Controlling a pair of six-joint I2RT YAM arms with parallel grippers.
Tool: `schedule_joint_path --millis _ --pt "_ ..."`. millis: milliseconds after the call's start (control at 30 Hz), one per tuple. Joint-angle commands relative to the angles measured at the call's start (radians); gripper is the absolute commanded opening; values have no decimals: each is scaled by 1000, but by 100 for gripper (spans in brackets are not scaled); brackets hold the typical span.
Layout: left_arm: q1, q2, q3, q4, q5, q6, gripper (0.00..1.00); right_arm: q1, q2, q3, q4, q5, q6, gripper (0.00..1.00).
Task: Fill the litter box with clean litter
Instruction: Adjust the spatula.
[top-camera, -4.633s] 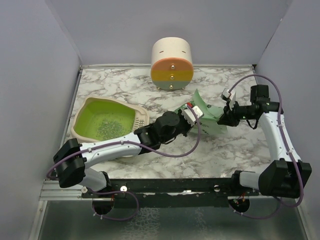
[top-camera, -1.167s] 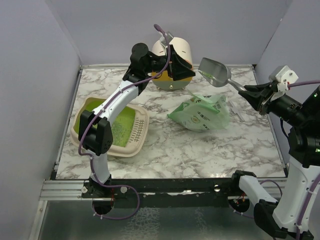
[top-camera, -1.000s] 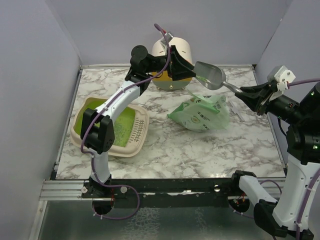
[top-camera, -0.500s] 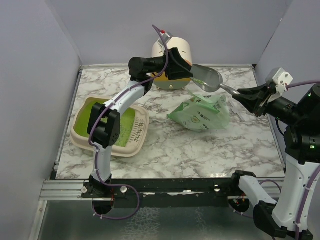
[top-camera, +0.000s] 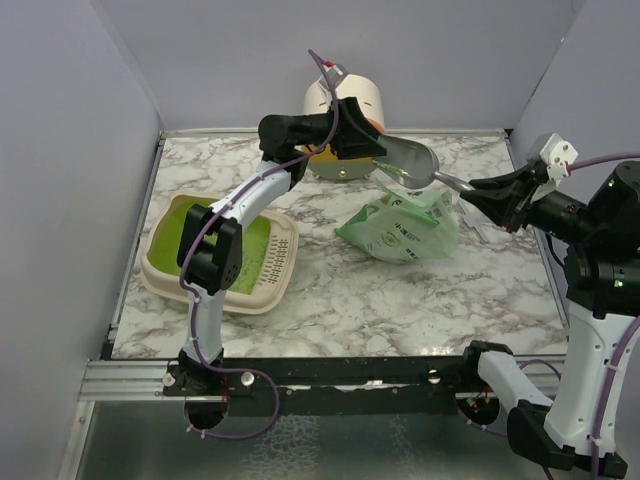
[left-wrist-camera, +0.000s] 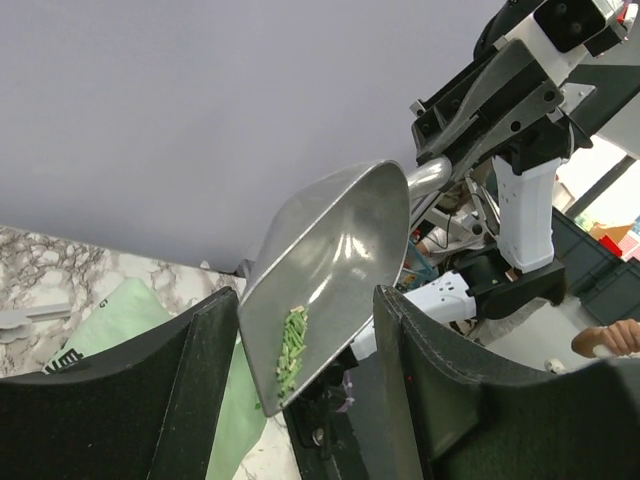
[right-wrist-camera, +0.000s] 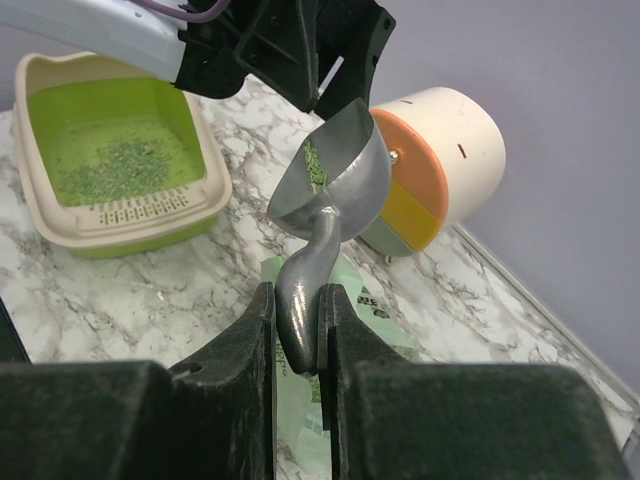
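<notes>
The grey metal scoop (top-camera: 410, 160) hangs in the air above the mint-green bag (top-camera: 405, 230). My right gripper (top-camera: 478, 190) is shut on its handle, fingers pinching it (right-wrist-camera: 297, 290). A small streak of green clean litter (left-wrist-camera: 290, 345) lies in the scoop bowl (left-wrist-camera: 330, 250). My left gripper (top-camera: 372, 150) is raised at the bowl's mouth, open, its fingers either side of the bowl (left-wrist-camera: 305, 300). The litter box (top-camera: 150, 272) sits at the left, with litter (right-wrist-camera: 125, 160) scattered on its lime-green floor.
A cream cylinder (top-camera: 360, 95) with an orange, yellow and teal face stands at the back, just behind the left gripper. Grey walls close in the marble table (top-camera: 330, 300) on three sides. The left arm arches over the litter box.
The right arm has carried the scoop up to the left gripper. The left gripper's fingers have opened around the scoop bowl.
</notes>
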Motion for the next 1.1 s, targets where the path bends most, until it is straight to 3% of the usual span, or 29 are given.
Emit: schedule_joint_path --millis 0,133,567,867,967,1067 --pt "4 3 39 -38 32 34 57 -4 6 19 62 -60 18 1" --pt "-2 12 30 -38 47 26 50 -4 4 7 75 -59 20 1" --pt "-11 40 17 -69 55 19 2 -4 -13 -59 107 -7 15 1" --pt "18 -33 -97 -229 -42 183 0 -4 -7 -129 145 113 51 3" --pt "25 -56 -129 -252 -88 201 0 -4 7 -127 157 115 79 12" --pt "29 -80 -161 -268 -135 213 0 -4 27 -106 155 101 103 30"
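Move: The spatula's blade has its rim already between the left hand's open fingers, its middle about 5 cm to the right and 4 cm back, at nearly the hand's height. The right hand grips the handle, with that middle some 7 cm ahead and 11 cm left of it. From the left hand, the green litter bag lies roughly 7 cm ahead, 12 cm right and 37 cm down; the drawer cabinet stands about 32 cm ahead, 4 cm left and 28 cm lower. The left fingers shut on the rim of the spatula's blade while sinking about 3 cm. Then both hands, left on the blade and right still on the handle, go down and forward together, nearer the bag, the left totalling about 6.5 cm down and the right 4. Both wrists tip some 10 degrees, and the right grip seems to start easing at the very end. ##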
